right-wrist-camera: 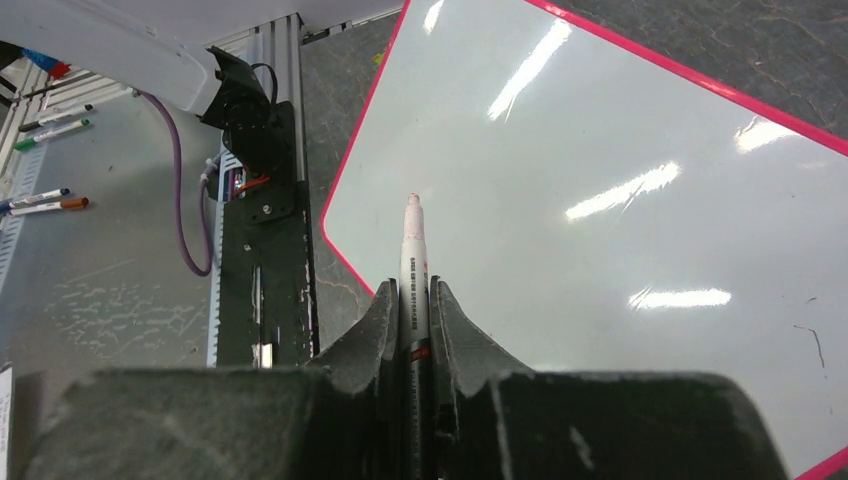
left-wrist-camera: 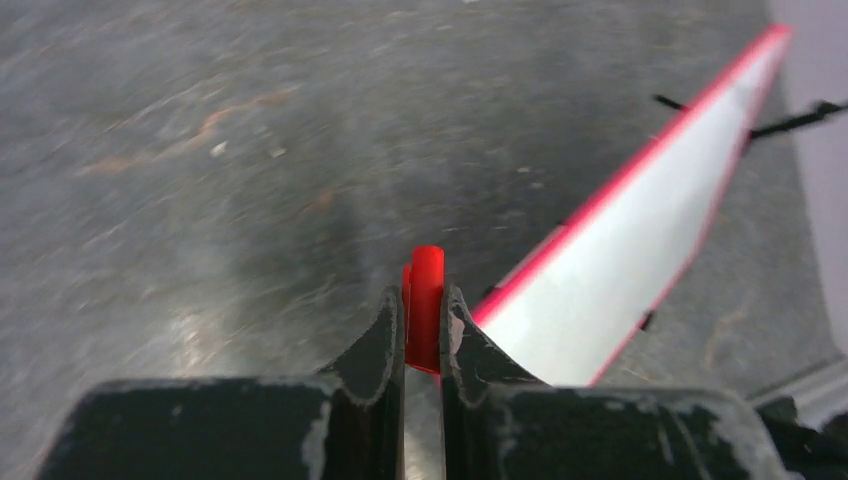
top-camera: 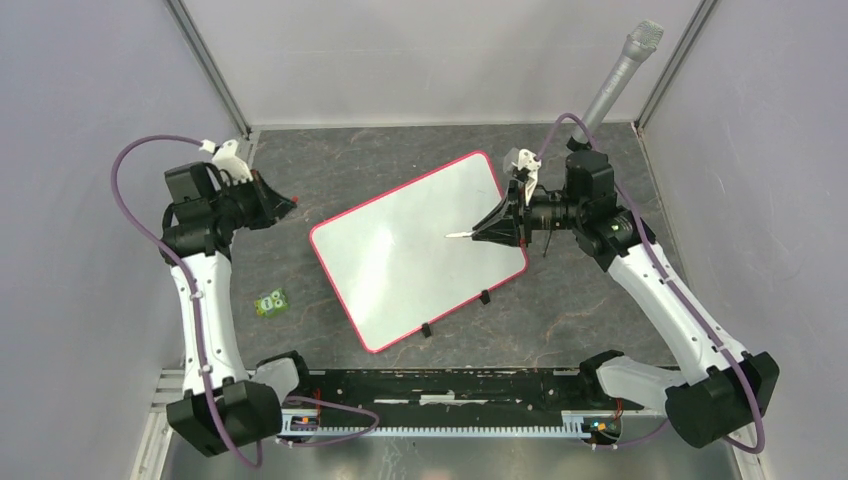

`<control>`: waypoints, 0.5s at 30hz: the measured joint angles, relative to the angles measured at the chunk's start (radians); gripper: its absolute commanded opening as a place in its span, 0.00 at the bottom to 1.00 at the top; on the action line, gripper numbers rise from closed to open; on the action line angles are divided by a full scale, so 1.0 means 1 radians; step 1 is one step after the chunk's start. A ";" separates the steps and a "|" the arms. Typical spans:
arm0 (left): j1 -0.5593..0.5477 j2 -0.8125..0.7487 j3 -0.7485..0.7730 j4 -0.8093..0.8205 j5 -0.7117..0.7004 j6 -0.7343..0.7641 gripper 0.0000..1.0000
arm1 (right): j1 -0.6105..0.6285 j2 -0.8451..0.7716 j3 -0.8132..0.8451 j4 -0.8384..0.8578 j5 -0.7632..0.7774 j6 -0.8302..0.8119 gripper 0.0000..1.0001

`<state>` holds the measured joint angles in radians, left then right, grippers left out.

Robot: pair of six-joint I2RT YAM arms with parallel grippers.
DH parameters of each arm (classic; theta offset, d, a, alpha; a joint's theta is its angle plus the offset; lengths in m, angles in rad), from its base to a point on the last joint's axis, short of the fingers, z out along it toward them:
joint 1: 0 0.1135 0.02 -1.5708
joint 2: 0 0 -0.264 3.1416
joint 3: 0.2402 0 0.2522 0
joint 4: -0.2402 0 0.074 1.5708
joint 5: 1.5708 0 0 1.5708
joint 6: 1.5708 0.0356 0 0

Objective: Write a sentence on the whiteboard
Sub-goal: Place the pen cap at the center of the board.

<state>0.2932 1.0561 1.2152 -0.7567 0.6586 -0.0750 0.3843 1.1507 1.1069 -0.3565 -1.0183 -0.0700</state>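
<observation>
The whiteboard [top-camera: 400,260] lies tilted on the dark table, pink-red frame all round, two black clips [top-camera: 484,296] on its near edge. No sentence shows on its white surface [right-wrist-camera: 600,250]. My right gripper [top-camera: 492,232] is shut on a white marker [right-wrist-camera: 414,250], uncapped, its tip [top-camera: 449,236] pointing left over the board's right part; whether the tip touches I cannot tell. My left gripper [top-camera: 288,205] hovers left of the board, shut on a red marker cap [left-wrist-camera: 427,270], with the board's corner [left-wrist-camera: 640,250] to its right.
A small green block [top-camera: 271,302] lies near the left arm. A grey microphone-like rod [top-camera: 620,75] leans at the back right. A black rail [top-camera: 450,385] runs along the near edge. Several spare markers [right-wrist-camera: 50,125] lie beyond it.
</observation>
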 measured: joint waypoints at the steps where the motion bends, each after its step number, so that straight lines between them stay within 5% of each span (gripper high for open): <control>1: 0.026 0.013 -0.011 -0.005 -0.021 0.014 0.02 | 0.000 -0.006 -0.006 -0.003 0.003 -0.009 0.00; 6: 0.127 0.098 -0.064 -0.035 -0.113 0.099 0.02 | 0.002 -0.023 -0.025 -0.013 0.007 -0.034 0.00; 15: 0.139 0.212 -0.126 -0.061 -0.177 0.247 0.02 | 0.014 -0.023 -0.035 -0.014 0.009 -0.040 0.00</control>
<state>0.4320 1.2678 1.0893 -0.8173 0.4820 0.1722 0.3985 1.1278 1.0721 -0.3702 -1.0096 -0.1101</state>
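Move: The left hand holds the red pen cap high above the table. The bare table patch it sinks towards, left of the whiteboard, is about 8 cm to its left, level in reach and some 28 cm below. The green eraser lies about 8 cm nearer the base than that patch and level with it sideways; the whiteboard's centre is roughly 3 cm ahead, 21 cm right and 22 cm below. From the right hand the patch is about 7 cm ahead and 38 cm left, 30 cm down. With the cap still pinched, the left hand swings to its left, farther from the whiteboard, while sinking fast, then goes on almost straight down towards the bare table beyond the green eraser, about 12 cm lower and 8 cm left in all. The wrist tips the fingers some 20 degrees further down and the grip stays shut, while the right hand all but stays in place, still holding the uncapped pen above the board. ##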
